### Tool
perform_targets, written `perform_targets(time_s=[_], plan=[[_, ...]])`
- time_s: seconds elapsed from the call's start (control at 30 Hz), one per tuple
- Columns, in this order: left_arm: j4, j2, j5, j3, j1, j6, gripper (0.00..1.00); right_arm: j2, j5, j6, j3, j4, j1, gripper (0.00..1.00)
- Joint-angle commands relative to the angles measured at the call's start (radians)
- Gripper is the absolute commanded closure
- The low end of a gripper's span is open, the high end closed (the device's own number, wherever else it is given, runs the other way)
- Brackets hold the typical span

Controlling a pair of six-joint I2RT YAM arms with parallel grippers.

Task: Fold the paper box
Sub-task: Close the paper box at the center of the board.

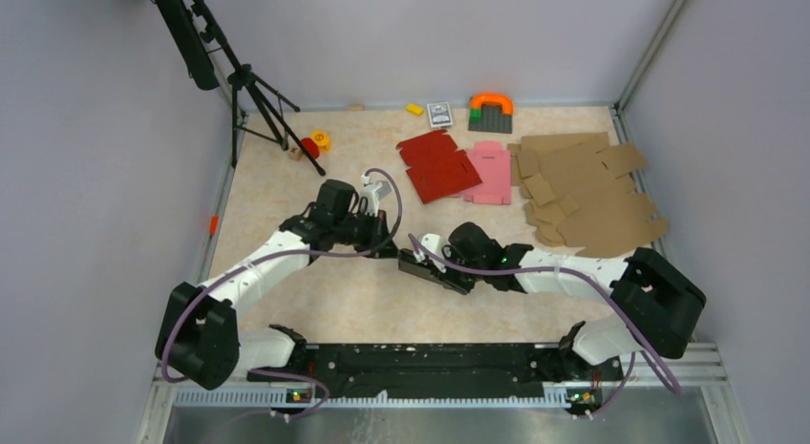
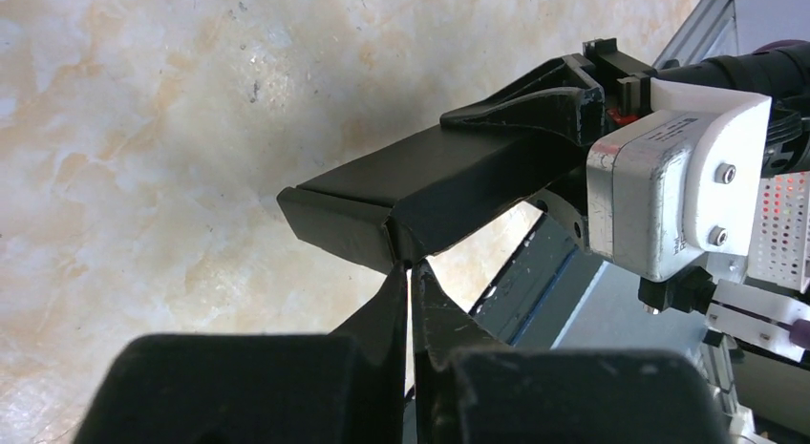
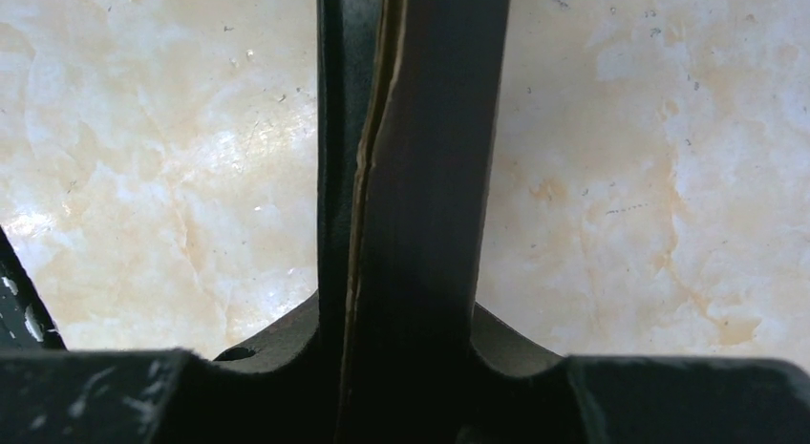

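The paper box (image 1: 423,266) is a black, partly folded piece held just above the table's middle, between the two arms. My right gripper (image 1: 451,272) is shut on its right end; in the right wrist view the folded layers of the paper box (image 3: 430,129) run straight up from between the fingers (image 3: 287,344) of the right gripper (image 3: 411,301). My left gripper (image 1: 389,245) is shut, nothing between its tips. In the left wrist view the left gripper (image 2: 411,269) touches the lower crease of the paper box (image 2: 449,181) from below. The right gripper (image 2: 564,105) clamps its far end.
A red blank (image 1: 437,165) and a pink blank (image 1: 489,172) lie behind the arms, and a pile of brown cardboard blanks (image 1: 583,191) lies at the right. A tripod (image 1: 253,91) stands at the back left. Small toys (image 1: 490,110) line the back wall.
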Motion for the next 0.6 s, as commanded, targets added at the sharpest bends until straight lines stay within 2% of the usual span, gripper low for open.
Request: perform_targets(time_s=[0.0, 0.27, 0.33, 0.5, 0.53, 0.57], plan=[[-0.030, -0.043, -0.116, 0.013, -0.009, 0.045, 1.00, -0.020, -0.048, 0.003, 0.026, 0.011, -0.005, 1.00], [-0.071, -0.110, -0.202, -0.047, -0.034, 0.058, 1.00, 0.006, -0.108, 0.004, 0.031, 0.004, -0.032, 1.00], [-0.068, -0.154, -0.215, -0.074, -0.034, 0.041, 0.96, 0.016, -0.110, 0.005, 0.035, 0.007, -0.034, 1.00], [-0.040, -0.319, -0.184, -0.118, -0.034, -0.005, 0.70, 0.035, -0.120, 0.002, 0.039, 0.004, -0.037, 1.00], [-0.033, -0.352, -0.210, -0.123, -0.035, -0.032, 0.60, 0.033, -0.122, 0.002, 0.039, 0.007, -0.038, 1.00], [-0.012, -0.384, -0.239, -0.134, -0.034, -0.068, 0.46, 0.033, -0.123, 0.002, 0.040, 0.007, -0.038, 1.00]])
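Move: Just off the left hand's shut fingertips is the near-left end of the closed black paper box. Its middle lies about 8 cm to that hand's right, 4 cm back and 5 cm lower. On the table, the red sheet lies some 20 cm ahead and 9 cm right of the left hand, with the pink sheet also 20 cm ahead but 19 cm right. From the right hand gripping it, the box's middle is roughly 4 cm left and 1 cm ahead, about level. Backing away from the box's left end, the left hand travels about 3 cm left and 2 cm back, slowly at first, then faster, dipping nearly 1 cm before rising again. It tilts some 10 degrees, and its shut fingers open about a third late in the retreat. The right hand keeps its grip on the other end, easing about 1 cm back and 1 cm down. ##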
